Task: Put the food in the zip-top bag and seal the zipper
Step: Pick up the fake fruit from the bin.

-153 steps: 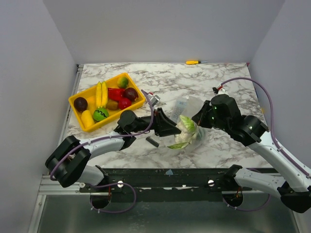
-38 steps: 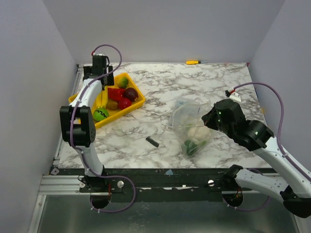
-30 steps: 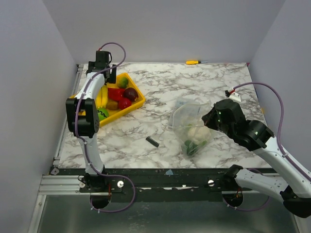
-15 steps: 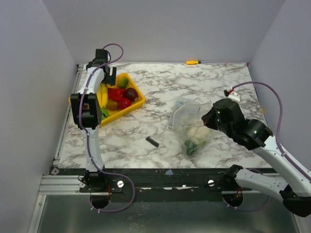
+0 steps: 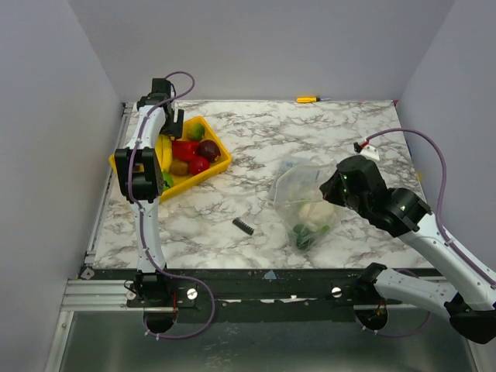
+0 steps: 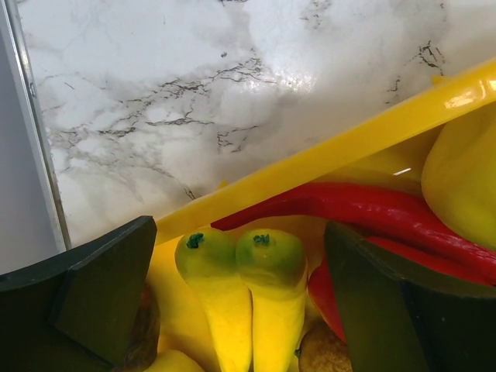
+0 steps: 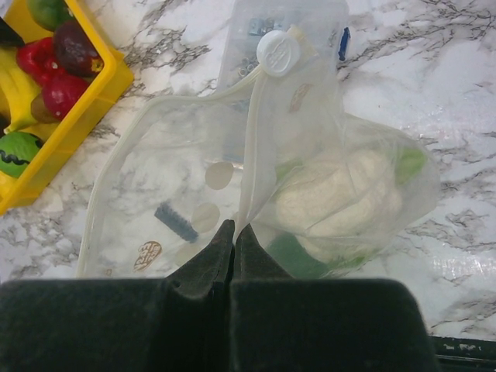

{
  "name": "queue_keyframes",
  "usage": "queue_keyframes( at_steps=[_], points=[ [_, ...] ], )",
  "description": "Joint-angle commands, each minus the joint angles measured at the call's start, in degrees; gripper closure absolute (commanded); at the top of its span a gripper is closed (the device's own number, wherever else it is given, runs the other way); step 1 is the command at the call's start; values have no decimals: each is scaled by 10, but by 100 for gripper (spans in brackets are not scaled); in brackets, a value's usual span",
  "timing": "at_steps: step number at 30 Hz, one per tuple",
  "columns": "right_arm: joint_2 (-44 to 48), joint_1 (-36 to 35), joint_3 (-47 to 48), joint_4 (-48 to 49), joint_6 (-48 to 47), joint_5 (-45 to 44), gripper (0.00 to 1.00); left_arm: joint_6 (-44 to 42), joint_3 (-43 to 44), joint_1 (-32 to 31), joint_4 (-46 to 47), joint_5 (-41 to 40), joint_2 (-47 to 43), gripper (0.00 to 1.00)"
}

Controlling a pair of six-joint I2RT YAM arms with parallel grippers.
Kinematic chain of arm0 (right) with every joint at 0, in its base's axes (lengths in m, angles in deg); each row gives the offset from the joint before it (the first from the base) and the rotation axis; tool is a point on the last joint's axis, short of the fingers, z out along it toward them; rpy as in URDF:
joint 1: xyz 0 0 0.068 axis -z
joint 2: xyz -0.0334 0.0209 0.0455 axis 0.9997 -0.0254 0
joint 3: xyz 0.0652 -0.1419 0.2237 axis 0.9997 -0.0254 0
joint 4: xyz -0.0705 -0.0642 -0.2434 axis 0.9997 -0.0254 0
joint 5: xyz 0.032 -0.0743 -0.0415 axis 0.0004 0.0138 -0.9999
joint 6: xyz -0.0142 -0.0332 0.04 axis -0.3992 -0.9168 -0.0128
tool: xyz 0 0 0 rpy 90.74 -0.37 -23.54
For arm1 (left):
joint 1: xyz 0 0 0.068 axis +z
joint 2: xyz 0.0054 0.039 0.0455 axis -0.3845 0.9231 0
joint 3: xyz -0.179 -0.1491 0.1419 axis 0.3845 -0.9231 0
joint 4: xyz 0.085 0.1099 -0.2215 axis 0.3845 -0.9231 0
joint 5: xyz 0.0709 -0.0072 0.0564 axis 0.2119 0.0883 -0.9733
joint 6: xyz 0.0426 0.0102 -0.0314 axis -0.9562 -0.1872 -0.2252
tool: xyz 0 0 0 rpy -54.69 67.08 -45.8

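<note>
The zip-top bag lies slumped mid-table with a white cauliflower and a green piece inside. My right gripper is shut on the bag's rim. The right wrist view shows the tips pinching the pale zipper beside the cauliflower. My left gripper reaches down into the yellow tray and stands open. Its fingers straddle two yellow pieces, touching neither, with a red pepper just behind.
The tray holds more food, red, dark purple and green. A small black spring-like part lies near the front, left of the bag. A yellow tool rests at the back edge. Walls close in left, right and behind.
Five seconds ago my left gripper was at the bag with the cauliflower. Since then it has swung to the tray and, in the last second, settled lower over the yellow pieces. The right arm barely moved.
</note>
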Motion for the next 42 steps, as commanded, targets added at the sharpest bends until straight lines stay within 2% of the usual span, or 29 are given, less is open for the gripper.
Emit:
queue_keyframes(
  at_steps=[1,6,7,9,10,16,21,28,33,38,42],
  points=[
    [-3,-4,17,15,-3,-4,100,0,50,4,-46,14,33,10],
    [-13,-3,17,16,-2,0,100,0,59,4,-50,14,39,14],
    [-15,-3,19,17,-3,0,100,0,60,4,-50,16,40,19],
    [-18,-3,21,18,-4,1,100,0,61,3,-50,25,41,44],
    [-20,-4,22,19,-4,1,100,0,64,3,-54,25,43,48],
    [-22,-3,23,22,-2,8,100,-2,22,3,-27,20,13,54],
    [-17,-3,18,25,0,13,100,-5,-12,3,-16,-20,-38,61],
    [-16,-3,4,41,-6,34,100,3,-58,3,-15,-13,-171,68],
    [-20,-3,-8,54,-15,33,100,31,-115,3,4,31,-287,74],
    [-26,-3,-9,67,-13,40,100,65,-121,2,-2,97,-376,78],
    [-31,-3,-15,79,-19,56,100,117,-183,1,38,257,-472,78]
  ],
)
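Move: The pair of yellow bananas lies almost under the left hand, the green ends between its open fingers and the middle about 5 cm back and 2 cm lower. From that hand, the red peppers lie about 8 cm right and 4 cm back, the yellow-green fruit 12 cm right and 2 cm ahead, and the potato 6 cm right and 11 cm back. From the right hand the bananas are roughly 50 cm left, 27 cm ahead and 18 cm down. Staying almost in place at first, the left hand closes its fingers on both bananas just by their green ends, then lifts them faster and faster up out of the bin, some 25 cm, while drawing back about 9 cm and tipping its fingers up and forward nearly 30 degrees. The right hand keeps its pinch on the zip-top bag's rim and eases about 2 cm left. ##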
